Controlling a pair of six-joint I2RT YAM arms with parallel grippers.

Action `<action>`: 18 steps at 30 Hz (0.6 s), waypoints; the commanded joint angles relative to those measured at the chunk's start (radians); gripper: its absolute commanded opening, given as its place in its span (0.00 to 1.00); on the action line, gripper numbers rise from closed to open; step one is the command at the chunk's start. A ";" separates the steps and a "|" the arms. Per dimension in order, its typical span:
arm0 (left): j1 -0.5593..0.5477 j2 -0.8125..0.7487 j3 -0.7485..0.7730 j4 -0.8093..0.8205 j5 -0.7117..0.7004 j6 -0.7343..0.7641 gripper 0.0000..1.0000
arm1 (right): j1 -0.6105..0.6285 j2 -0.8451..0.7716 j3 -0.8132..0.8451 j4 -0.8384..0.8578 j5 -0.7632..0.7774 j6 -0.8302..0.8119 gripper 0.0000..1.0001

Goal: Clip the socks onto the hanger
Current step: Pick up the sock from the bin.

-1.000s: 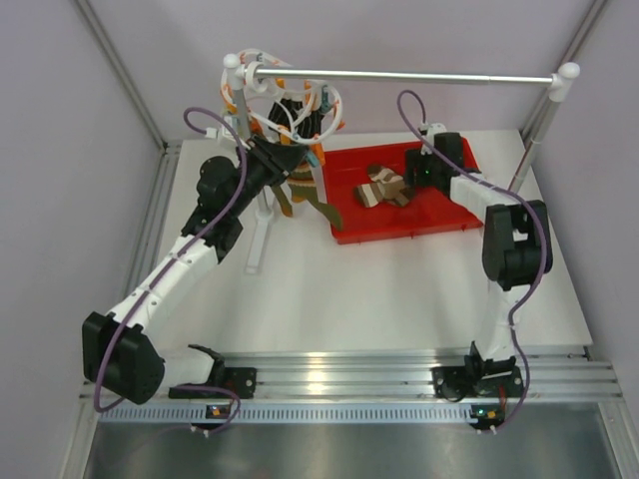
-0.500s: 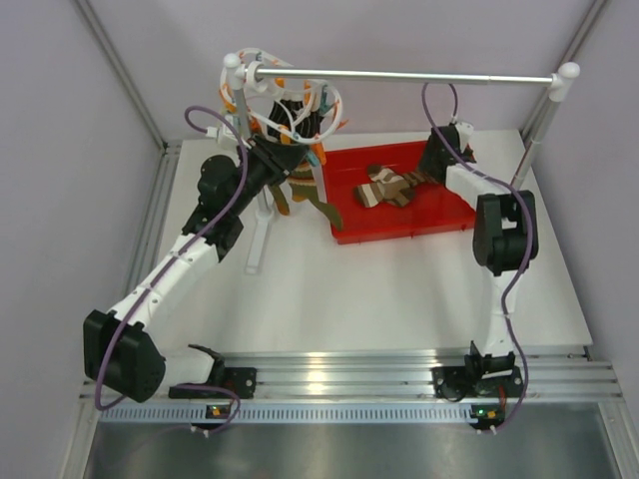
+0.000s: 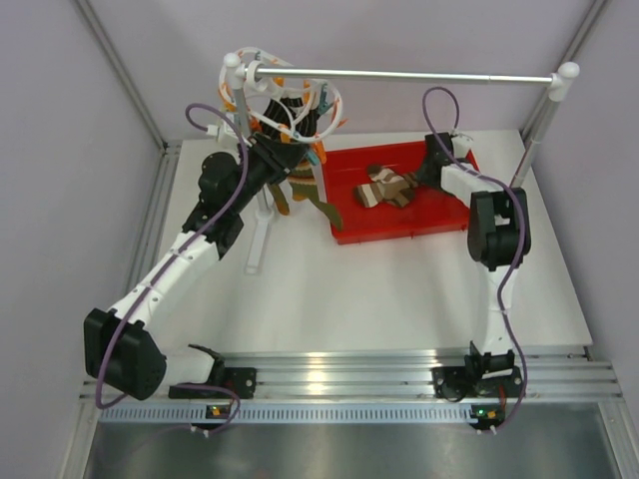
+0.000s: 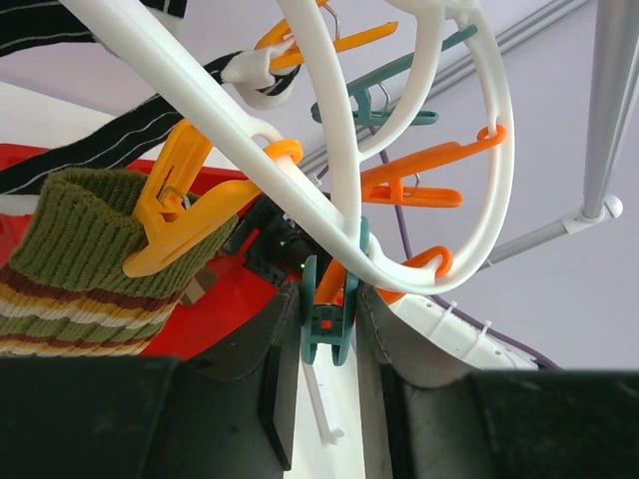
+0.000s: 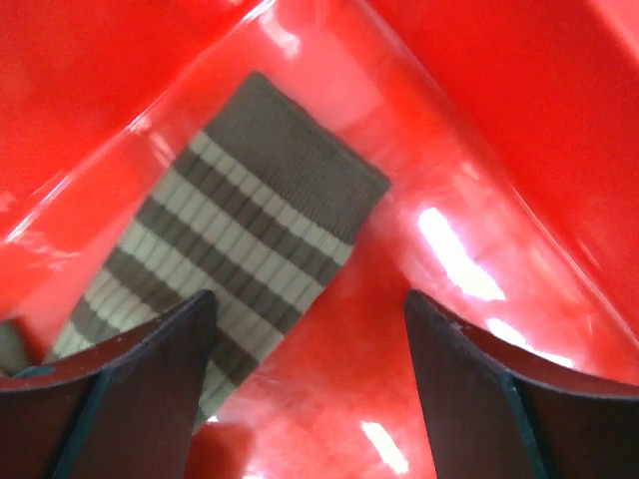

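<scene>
The white hanger (image 3: 290, 103) hangs from the left end of the silver rail, and its ring (image 4: 329, 110) carries orange and teal clips. My left gripper (image 3: 291, 152) is up at the hanger. In the left wrist view the left gripper (image 4: 329, 311) is shut on a teal clip (image 4: 327, 329). An olive striped sock (image 4: 75, 261) hangs from a yellow-orange clip (image 4: 190, 210). Brown and cream striped socks (image 3: 384, 187) lie in the red tray (image 3: 399, 233). My right gripper (image 3: 423, 172) is low in the tray beside them. Its jaws (image 5: 310, 309) stand open, and a striped sock (image 5: 235, 239) lies just ahead on the left.
The silver rail (image 3: 399, 75) on white-capped posts spans the back of the table. Its left post stands beside my left arm. Grey walls close in on both sides. A dark striped sock (image 4: 90, 160) also hangs behind the hanger ring.
My right gripper has dropped lower in the tray, closer to the striped socks, and its jaws have widened. My left gripper has stayed on the clip.
</scene>
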 commanded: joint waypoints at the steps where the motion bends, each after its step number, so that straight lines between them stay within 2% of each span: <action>1: 0.010 0.014 0.044 -0.024 -0.031 0.008 0.00 | 0.012 0.034 0.056 -0.031 -0.049 0.050 0.71; 2: 0.011 0.012 0.046 -0.024 -0.031 0.008 0.00 | 0.011 0.034 0.053 -0.028 -0.063 0.042 0.64; 5: 0.014 0.017 0.047 -0.026 -0.030 0.011 0.00 | -0.008 0.031 0.036 -0.002 -0.128 0.036 0.21; 7: 0.014 0.017 0.049 -0.032 -0.026 0.013 0.00 | -0.014 0.003 0.010 0.035 -0.161 -0.011 0.00; 11: 0.014 0.011 0.051 -0.047 -0.020 0.017 0.00 | -0.022 -0.101 -0.048 0.098 -0.244 -0.103 0.00; 14: 0.014 0.003 0.044 -0.047 -0.016 0.019 0.00 | -0.023 -0.248 -0.114 0.225 -0.335 -0.151 0.00; 18: 0.014 -0.006 0.034 -0.040 -0.011 0.014 0.00 | -0.025 -0.349 -0.148 0.339 -0.422 -0.151 0.00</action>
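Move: The brown striped sock lies in the red bin right at the right hand's open fingers, its middle about 4 cm to the left, level ahead and some 1 cm below, its cuff just beyond the tips. A cream-striped sock lies some 13 cm to the hand's left and 1 cm back, about as low. From the left hand at the hanger, the brown sock is roughly 22 cm right, 15 cm ahead and 36 cm below. The right fingers shut, pinching the sock just below its cuff, then lift about 5 cm, drifting 4 cm left. ##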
